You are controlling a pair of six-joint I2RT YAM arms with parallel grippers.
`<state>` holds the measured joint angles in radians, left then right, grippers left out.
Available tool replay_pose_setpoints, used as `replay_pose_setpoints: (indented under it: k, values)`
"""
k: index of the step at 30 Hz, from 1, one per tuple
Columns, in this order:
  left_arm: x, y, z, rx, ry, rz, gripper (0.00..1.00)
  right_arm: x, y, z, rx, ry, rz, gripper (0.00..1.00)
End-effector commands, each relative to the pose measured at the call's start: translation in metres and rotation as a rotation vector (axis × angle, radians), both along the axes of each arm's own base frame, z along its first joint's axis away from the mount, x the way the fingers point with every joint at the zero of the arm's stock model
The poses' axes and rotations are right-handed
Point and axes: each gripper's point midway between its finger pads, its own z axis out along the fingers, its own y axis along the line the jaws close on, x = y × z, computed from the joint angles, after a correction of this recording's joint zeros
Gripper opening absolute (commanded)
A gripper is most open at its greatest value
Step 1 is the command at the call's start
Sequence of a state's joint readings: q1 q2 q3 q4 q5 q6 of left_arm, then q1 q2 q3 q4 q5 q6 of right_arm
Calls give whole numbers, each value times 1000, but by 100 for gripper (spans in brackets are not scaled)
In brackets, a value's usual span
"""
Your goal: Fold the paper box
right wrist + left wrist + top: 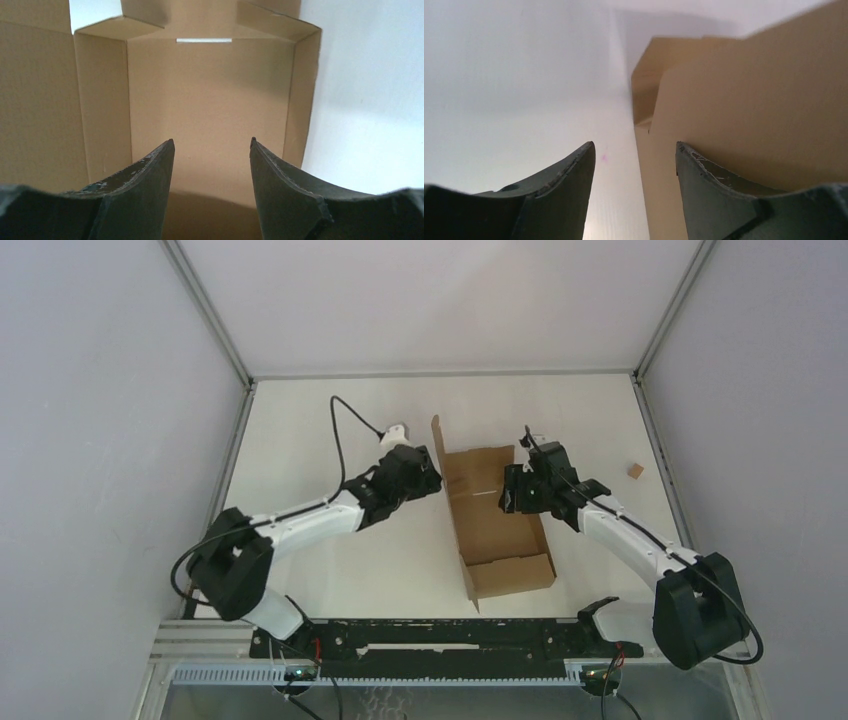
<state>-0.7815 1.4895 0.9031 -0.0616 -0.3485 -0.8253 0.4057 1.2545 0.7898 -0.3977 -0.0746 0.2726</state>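
The paper box (497, 532) is plain brown cardboard lying mid-table, its left side wall raised upright and its other sides folded up as lower walls. My left gripper (436, 483) is open just outside that raised wall. In the left wrist view the wall (749, 100) rises close behind the right finger, its edge between the open fingers of the left gripper (635, 150), which hold nothing. My right gripper (507, 498) hovers open over the box's right side. In the right wrist view the right gripper (212, 145) faces the inner panel (210, 95), which has a slit at its far end.
A tiny brown cardboard scrap (634, 470) lies near the right wall. White enclosure walls close in the table on three sides. The black mounting rail (430, 635) runs along the near edge. A black cable (345, 420) loops above the left arm.
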Motion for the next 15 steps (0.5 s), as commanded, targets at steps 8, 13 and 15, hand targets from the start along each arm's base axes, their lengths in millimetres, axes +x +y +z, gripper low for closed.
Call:
replay_pose_setpoints:
  k: [8, 13, 15]
  values:
    - [36, 16, 75, -51, -125, -26, 66, 3, -42, 11, -83, -59, -178, 66]
    - [-4, 31, 67, -102, -108, -39, 66, -7, -55, 10, -126, -52, -227, 65]
    - [-19, 36, 59, -101, -91, -49, 66, -11, -63, 4, -147, -22, -259, 65]
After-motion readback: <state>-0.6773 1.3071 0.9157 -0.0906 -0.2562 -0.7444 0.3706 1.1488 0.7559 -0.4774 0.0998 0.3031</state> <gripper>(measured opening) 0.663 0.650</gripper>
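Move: The box's tall left wall stands close beside the left hand, its middle about 3 cm to the right, 6 cm back and some 4 cm lower; the far end wall lies about 8 cm right of that hand and 2 cm ahead. The box's low right wall is roughly 6 cm right of the right hand, level fore and aft and a little below. From the right hand, the far end wall is some 7 cm ahead and 4 cm left, the near end wall about 14 cm back and 1 cm right. The tall left wall is left behind by the left hand, which runs on forward about 4 cm, already rising, then draws back and left off it, ending some 7 cm higher with its fingers tipped slightly up. Towards the low right wall the right hand slides about 5 cm to the right over the box floor, turning roughly 10 degrees clockwise; both grippers stay open. ##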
